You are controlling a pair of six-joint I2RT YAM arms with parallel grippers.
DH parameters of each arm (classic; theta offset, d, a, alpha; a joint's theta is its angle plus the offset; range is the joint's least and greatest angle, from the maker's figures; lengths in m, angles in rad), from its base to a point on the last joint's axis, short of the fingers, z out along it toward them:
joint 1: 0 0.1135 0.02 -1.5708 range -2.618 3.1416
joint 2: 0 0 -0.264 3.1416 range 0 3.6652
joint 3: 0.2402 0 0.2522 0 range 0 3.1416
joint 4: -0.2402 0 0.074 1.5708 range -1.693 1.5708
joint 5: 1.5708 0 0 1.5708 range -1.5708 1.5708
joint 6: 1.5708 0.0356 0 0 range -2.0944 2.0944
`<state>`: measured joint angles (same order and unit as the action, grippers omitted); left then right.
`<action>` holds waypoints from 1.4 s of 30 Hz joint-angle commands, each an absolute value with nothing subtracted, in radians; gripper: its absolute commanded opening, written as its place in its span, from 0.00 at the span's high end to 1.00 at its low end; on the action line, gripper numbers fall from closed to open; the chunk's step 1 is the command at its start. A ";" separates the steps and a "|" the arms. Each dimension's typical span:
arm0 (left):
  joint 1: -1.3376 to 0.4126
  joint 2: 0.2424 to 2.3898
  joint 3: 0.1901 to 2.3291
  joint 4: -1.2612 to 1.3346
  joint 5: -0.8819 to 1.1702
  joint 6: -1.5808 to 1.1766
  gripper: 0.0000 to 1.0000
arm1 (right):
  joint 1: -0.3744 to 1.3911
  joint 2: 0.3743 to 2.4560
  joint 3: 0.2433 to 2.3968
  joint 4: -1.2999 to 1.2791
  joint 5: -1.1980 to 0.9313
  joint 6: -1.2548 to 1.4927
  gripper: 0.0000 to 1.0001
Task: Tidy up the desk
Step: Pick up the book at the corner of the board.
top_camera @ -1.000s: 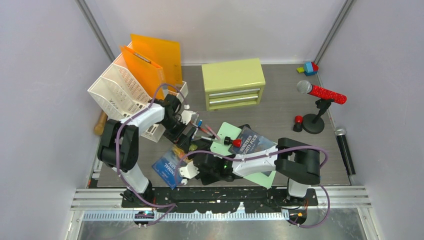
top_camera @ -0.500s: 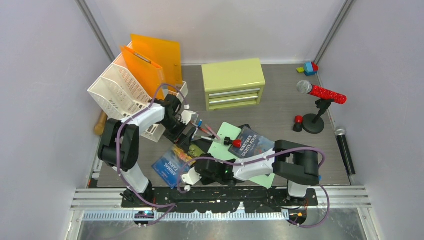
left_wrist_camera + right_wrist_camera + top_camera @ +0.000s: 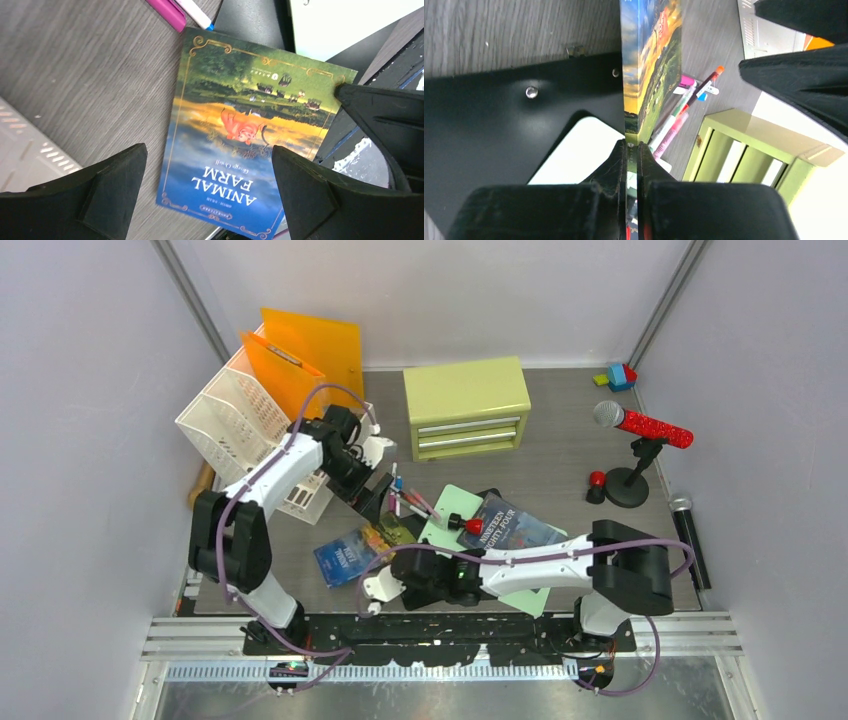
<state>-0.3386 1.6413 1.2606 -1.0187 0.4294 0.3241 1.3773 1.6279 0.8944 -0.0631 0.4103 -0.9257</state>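
Note:
The Animal Farm book (image 3: 352, 553) is held tilted up over the front left of the dark wood-grain desk (image 3: 560, 455). My right gripper (image 3: 392, 568) is shut on the book's edge. In the right wrist view the book (image 3: 646, 65) runs edge-on out of the closed gripper (image 3: 631, 147). My left gripper (image 3: 378, 496) hovers open just behind the book. From the left wrist the cover (image 3: 240, 135) shows between the wide-apart fingers of the gripper (image 3: 207, 172), which touch nothing.
Pens (image 3: 410, 502), a light green pad (image 3: 448, 508) and a Nineteen Eighty-Four book (image 3: 505, 525) lie beside the grip. A white file basket (image 3: 240, 420) with orange folders (image 3: 305, 360) stands back left, a yellow-green drawer cabinet (image 3: 467, 405) behind. A red microphone (image 3: 640, 430) is at the right.
My right gripper has closed onto the book's edge and lifted it slightly. My left arm has pulled back a little, its gripper still open.

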 commanded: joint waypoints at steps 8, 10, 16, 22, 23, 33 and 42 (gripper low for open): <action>-0.309 1.440 1.415 -1.160 0.382 0.413 0.00 | 1.348 1.429 0.952 -0.240 0.403 -0.828 1.00; -0.276 1.384 1.432 -1.173 0.387 0.450 0.00 | 1.323 1.414 0.967 -0.263 0.377 -0.802 1.00; -0.161 1.148 1.381 -1.206 0.439 0.623 0.00 | 1.244 1.395 1.047 -0.347 0.272 -0.700 1.00; -0.132 0.971 1.318 -1.275 0.520 0.725 0.00 | 1.146 1.408 1.133 -0.414 0.140 -0.585 1.00; -0.132 0.955 1.308 -1.280 0.536 0.733 0.00 | 1.136 1.409 1.146 -0.418 0.110 -0.564 1.00; -0.133 0.843 1.020 -0.940 0.709 0.846 0.00 | 1.036 1.441 1.230 -0.474 -0.055 -0.483 1.00; -0.133 0.937 0.917 -0.715 0.792 0.930 0.00 | 1.019 1.456 1.275 -0.508 -0.103 -0.473 1.00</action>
<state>-0.1371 0.9241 0.9352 -0.8490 0.7059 0.8505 1.0271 1.4700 1.2106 -0.5358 -0.0555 -0.4969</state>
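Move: Already pinched by one corner in the right hand, the animal farm book has its middle about 7 cm to that hand's left, 1 cm back and 3 cm lower. Pens lie some 8 cm ahead of this hand and 1 cm to its right; the black board is 6 cm right and 3 cm back; the white bin stands roughly 22 cm ahead and 22 cm left. From the open left hand the book's middle is about 8 cm back, 1 cm right and 7 cm below. Upward by about 8 cm, the right hand keeps its pinch on the book's corner, drifting right, then forward about 4 cm as the wrist tips steeper and turns clockwise. The open left hand climbs some 17 cm, swings left and back, then sinks and comes forward again, its fingers pitched about 45 degrees up towards forward, ending opposite the book's free end. ##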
